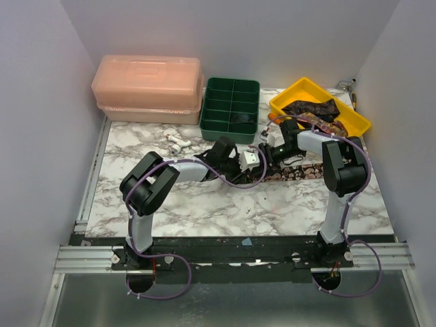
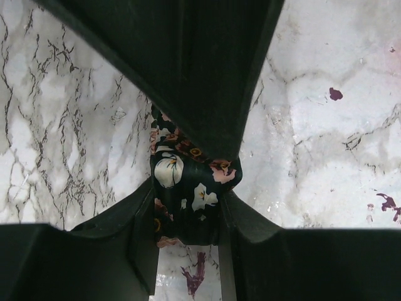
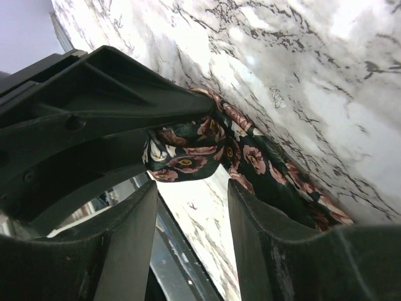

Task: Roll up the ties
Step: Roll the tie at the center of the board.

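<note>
A dark floral tie (image 1: 304,170) lies flat across the marble table, with its left end rolled up. In the left wrist view, my left gripper (image 2: 188,210) is shut on that small roll of tie (image 2: 182,172), a finger pressing each side. My right gripper (image 3: 193,188) is open; its fingers stand apart just short of the roll (image 3: 188,160), with bare table between them. The flat tie strip (image 3: 263,166) runs off to the right. From above, the left gripper (image 1: 243,178) and right gripper (image 1: 274,148) meet at the roll. More ties (image 1: 315,109) lie in the yellow tray (image 1: 293,95).
A green compartment tray (image 1: 230,102) stands at the back centre. A pink lidded box (image 1: 148,87) is at the back left. Small white plastic pieces (image 1: 178,143) lie near the green tray. The right gripper's dark body (image 2: 207,63) fills the top of the left wrist view.
</note>
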Motion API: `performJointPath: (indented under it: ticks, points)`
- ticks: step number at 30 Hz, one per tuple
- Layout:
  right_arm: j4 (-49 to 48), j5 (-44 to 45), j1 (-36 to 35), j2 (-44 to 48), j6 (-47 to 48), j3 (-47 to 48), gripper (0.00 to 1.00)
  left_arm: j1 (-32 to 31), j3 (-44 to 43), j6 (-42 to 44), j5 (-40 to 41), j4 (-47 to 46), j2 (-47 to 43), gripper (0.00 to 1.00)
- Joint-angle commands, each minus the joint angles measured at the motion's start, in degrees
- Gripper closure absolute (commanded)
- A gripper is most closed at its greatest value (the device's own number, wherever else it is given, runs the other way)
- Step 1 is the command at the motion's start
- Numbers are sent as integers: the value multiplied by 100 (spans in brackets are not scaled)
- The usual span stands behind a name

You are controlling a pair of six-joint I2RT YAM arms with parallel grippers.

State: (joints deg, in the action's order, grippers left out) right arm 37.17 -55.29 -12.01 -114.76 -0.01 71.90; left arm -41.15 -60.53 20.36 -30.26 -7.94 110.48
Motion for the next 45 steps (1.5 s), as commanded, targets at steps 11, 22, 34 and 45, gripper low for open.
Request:
performJointPath:
  ticks: [11, 22, 34, 45]
  points:
    - [-1006, -220, -285, -268, -1134, 9, 53, -148, -129, 407, 523, 1373, 191, 73]
    - [104, 357, -364, -764, 38, 376, 83, -148, -350, 440, 518, 1559, 330, 71]
    - [389, 1449, -152, -1261, 544, 416, 100, 132, -58, 138, -548, 746, -28, 36]
    - [660, 2228, -152, -1561, 743, 661, 100, 455, 1773, -1710, -765, -3010, -1500, 2]
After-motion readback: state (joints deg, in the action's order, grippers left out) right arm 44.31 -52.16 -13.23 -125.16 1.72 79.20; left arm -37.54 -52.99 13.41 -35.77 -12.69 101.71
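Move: The tie's roll is already between the left hand's fingers; from the half-open, empty right hand it lies about 3 cm left, level in forward reach and roughly 3 cm lower. The unrolled tie strip runs off to the right, its middle about 11 cm right of the right hand, 1 cm farther out and 5 cm below. Also from the right hand, the green organizer stands some 20 cm ahead and 10 cm left, the yellow bin some 18 cm ahead and 19 cm right. While the left hand stays low and keeps its grip on the roll, the right hand slides about 2.5 cm left towards it, then sinks and shuts its fingers to pinch the tie at the roll, drawing back right and down to finish some 4 cm below its start. Once the right fingers are shut, the left hand opens wide, lets go of the roll and lifts off about 4 cm, easing some 2 cm to its left. ##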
